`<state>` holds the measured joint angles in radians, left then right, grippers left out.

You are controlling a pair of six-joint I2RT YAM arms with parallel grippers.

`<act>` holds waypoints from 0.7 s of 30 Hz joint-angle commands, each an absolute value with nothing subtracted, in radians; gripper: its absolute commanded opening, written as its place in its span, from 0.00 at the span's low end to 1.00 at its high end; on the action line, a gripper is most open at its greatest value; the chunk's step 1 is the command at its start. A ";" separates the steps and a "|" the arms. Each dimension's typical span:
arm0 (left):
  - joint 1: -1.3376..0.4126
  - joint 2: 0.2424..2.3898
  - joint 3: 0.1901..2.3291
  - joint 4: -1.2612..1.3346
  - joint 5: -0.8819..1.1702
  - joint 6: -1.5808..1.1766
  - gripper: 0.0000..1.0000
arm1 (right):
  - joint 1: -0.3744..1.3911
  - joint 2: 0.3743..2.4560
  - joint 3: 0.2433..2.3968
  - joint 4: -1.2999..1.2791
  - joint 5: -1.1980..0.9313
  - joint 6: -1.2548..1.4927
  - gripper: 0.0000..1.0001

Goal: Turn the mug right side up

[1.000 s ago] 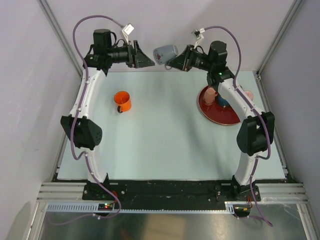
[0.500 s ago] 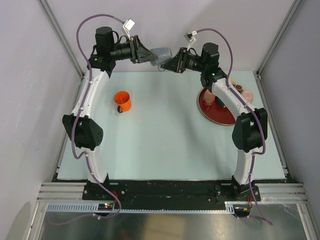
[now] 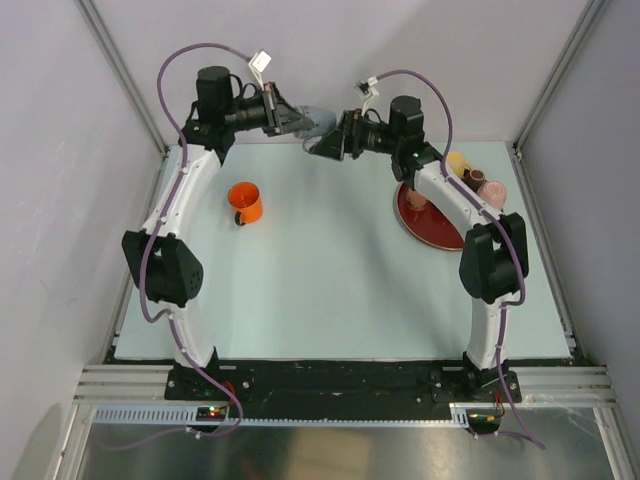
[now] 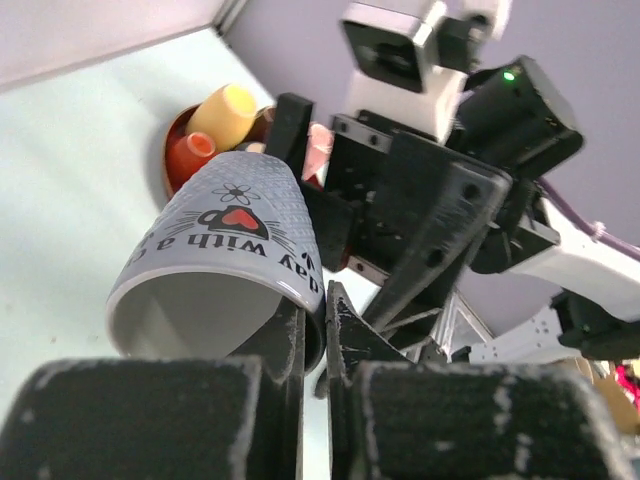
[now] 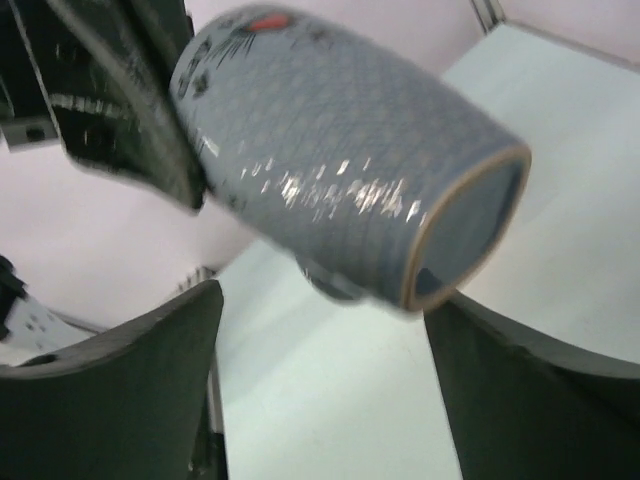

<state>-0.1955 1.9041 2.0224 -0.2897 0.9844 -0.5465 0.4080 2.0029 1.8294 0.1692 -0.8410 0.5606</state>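
Observation:
A grey mug [image 3: 316, 117] with a heart and black lettering hangs in the air above the table's far edge, lying roughly on its side. My left gripper [image 4: 318, 300] is shut on the mug [image 4: 225, 235], pinching its rim, one finger inside the mouth and one outside. The mug's base [image 5: 470, 225] points toward my right gripper [image 5: 322, 300], which stands open; its fingers flank the base without pressing on it. From above, the left gripper [image 3: 298, 124] and the right gripper [image 3: 320, 145] meet at the mug.
An orange mug [image 3: 245, 202] stands mouth up on the left of the table. A red plate [image 3: 440, 236] at the right holds several small cups, with a yellow cup [image 3: 456, 161] and a pink cup [image 3: 493, 190] at its far side. The back wall is close behind both grippers.
The right gripper, which held the mug, has opened and let go. The left gripper has come up to the mug and shut on its rim. The right arm shifted slightly left.

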 commanded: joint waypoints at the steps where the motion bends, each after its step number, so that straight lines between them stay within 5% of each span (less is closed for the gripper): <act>1: -0.171 1.815 1.963 -0.349 0.845 -0.468 0.00 | 0.360 1.879 1.725 0.095 -0.869 0.444 0.94; 13: -0.171 1.586 1.626 -0.773 0.219 -0.146 0.00 | 0.215 1.606 1.449 -0.312 -0.689 0.033 0.99; 21: -0.172 1.521 1.411 -0.918 0.014 -0.141 0.00 | 0.190 1.564 1.406 -0.378 -0.659 0.005 1.00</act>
<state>-0.1696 1.5646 1.4643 -0.8555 0.1486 -0.1665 0.1989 1.5963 1.4193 -0.3168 -0.6838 0.0612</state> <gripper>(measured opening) 0.063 0.993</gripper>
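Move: The grey mug is already in the left fingers, gripped at the rim. For that hand, the bare table on the near side of the orange mug is about 12 cm back, 19 to the left and 38 below; the orange mug is some 5 cm ahead, 17 left and 34 below. From the right hand, the red plate lies about 8 cm ahead, 30 to the right and 34 below; the pink mug on it about 9 ahead, 23 right, 29 below. The grey mug, still pinched by its rim, is swung by the left arm down some 20 cm and about 15 cm to the left, then also back, towards the table by the orange mug, while the wrist turns about 60 degrees from sideways to mostly down. The right fingers open fully and back off to the right about 15 cm, sinking somewhat, towards the red plate. ##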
